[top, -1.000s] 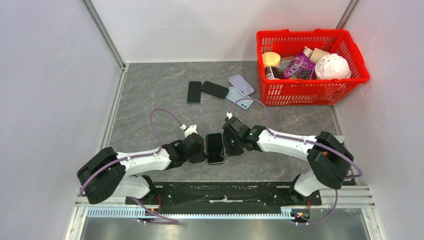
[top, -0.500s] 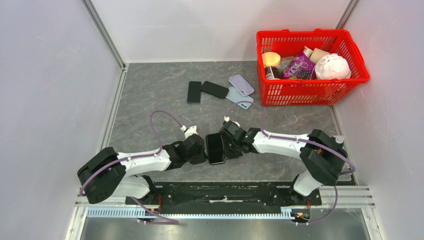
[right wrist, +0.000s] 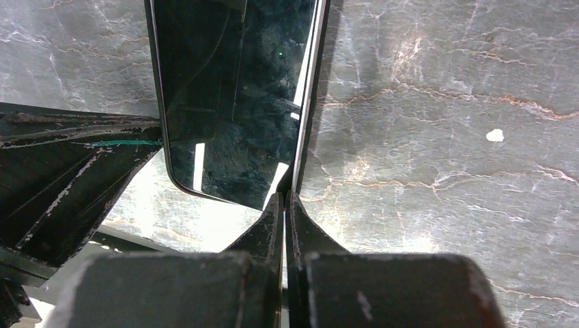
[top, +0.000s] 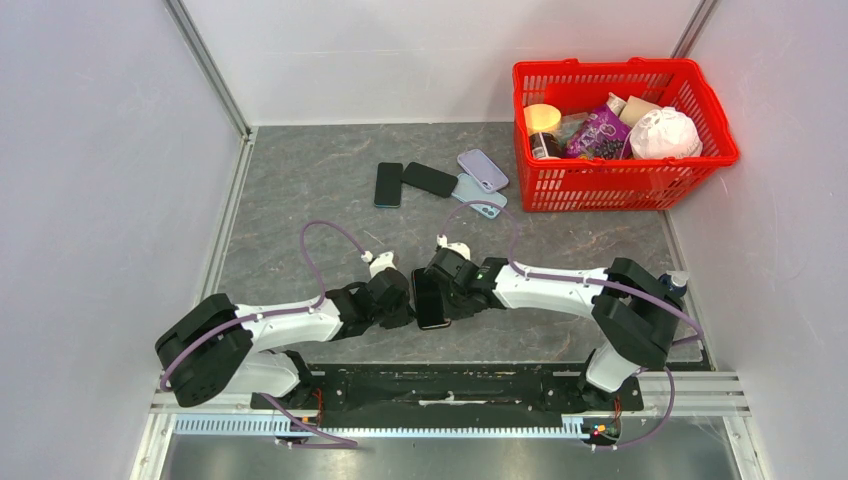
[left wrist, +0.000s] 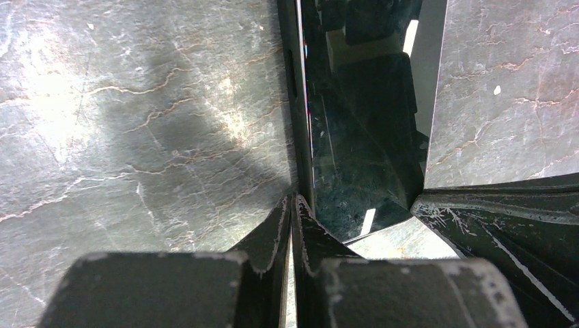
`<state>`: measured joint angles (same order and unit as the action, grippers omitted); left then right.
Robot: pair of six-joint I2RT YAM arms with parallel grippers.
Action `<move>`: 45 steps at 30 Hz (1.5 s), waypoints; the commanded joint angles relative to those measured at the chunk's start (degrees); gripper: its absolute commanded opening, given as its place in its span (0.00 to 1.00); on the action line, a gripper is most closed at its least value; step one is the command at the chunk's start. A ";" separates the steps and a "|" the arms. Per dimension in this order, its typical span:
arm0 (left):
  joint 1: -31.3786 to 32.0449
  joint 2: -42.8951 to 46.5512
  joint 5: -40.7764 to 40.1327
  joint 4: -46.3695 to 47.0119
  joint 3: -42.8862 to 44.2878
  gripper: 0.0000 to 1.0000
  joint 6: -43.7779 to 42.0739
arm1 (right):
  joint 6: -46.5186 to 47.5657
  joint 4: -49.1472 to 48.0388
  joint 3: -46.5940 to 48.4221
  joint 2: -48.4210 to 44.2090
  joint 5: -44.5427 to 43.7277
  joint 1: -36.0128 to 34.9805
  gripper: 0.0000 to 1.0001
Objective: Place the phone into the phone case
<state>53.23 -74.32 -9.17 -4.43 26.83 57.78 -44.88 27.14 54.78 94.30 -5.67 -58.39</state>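
Observation:
A black phone [top: 431, 298] lies near the table's front, between my two grippers. My left gripper [top: 408, 306] is shut, and its tips touch the phone's left long edge [left wrist: 295, 137]. My right gripper [top: 445, 287] is shut, and its tips touch the phone's right long edge [right wrist: 308, 102]. The glossy screen shows in the left wrist view [left wrist: 362, 137] and the right wrist view [right wrist: 232, 102], and it looks tilted. A dark rim runs along the phone's edge; I cannot tell whether it is a case. A lilac case [top: 483, 169] and a light blue case [top: 478, 195] lie at the back.
Two more black phones [top: 388, 184] [top: 430, 179] lie at the back beside the cases. A red basket [top: 610, 186] with several items stands at the back right. Grey walls close in both sides.
My right gripper has closed and turned slightly against the phone. The phone has turned slightly, and my right gripper now hides part of it from above. The left arm has hardly moved.

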 commanded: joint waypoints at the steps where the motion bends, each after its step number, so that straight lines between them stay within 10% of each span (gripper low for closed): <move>1: 0.69 -2.28 -0.76 -2.71 -0.70 0.09 0.15 | -1.58 -4.82 -2.68 8.39 0.34 -3.73 0.00; 22: 0.47 0.35 -6.65 -7.76 2.06 0.12 -1.53 | 0.09 -1.87 -3.19 3.28 -2.17 -1.38 0.00; 33: -0.57 1.27 -10.85 -9.22 6.52 0.35 -4.38 | 4.26 -2.33 1.97 -5.71 2.32 8.62 0.46; 45: -6.79 -7.51 -5.53 -3.12 10.87 0.46 -6.40 | 6.40 -9.36 7.35 4.72 6.99 14.24 0.45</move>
<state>48.42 -79.68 -15.75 -11.05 35.53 54.02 -39.88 20.62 58.41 96.23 -1.04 -44.23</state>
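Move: The phone lies in its black case with its middle about 5 cm ahead and 4 cm to the left of the right hand, some 1 cm lower; the right fingertips are at the near end of its right edge. From the left hand, at the left edge, that middle is about 5 cm ahead and 4 cm to the right. Farther out from the right hand lie a black slab, about 39 cm ahead and 5 cm left, and a blue case, about 35 cm ahead and 8 cm right. With its fingers shut, the right hand presses down about 1 cm at the phone's near right edge, sweeps some 6 cm left across its near end and comes back. It then lifts, opens about halfway and reaches about 9 cm forward, dipping astride the right edge, while the left hand waits by the left edge, then opens halfway and follows about 4 cm forward along it. ##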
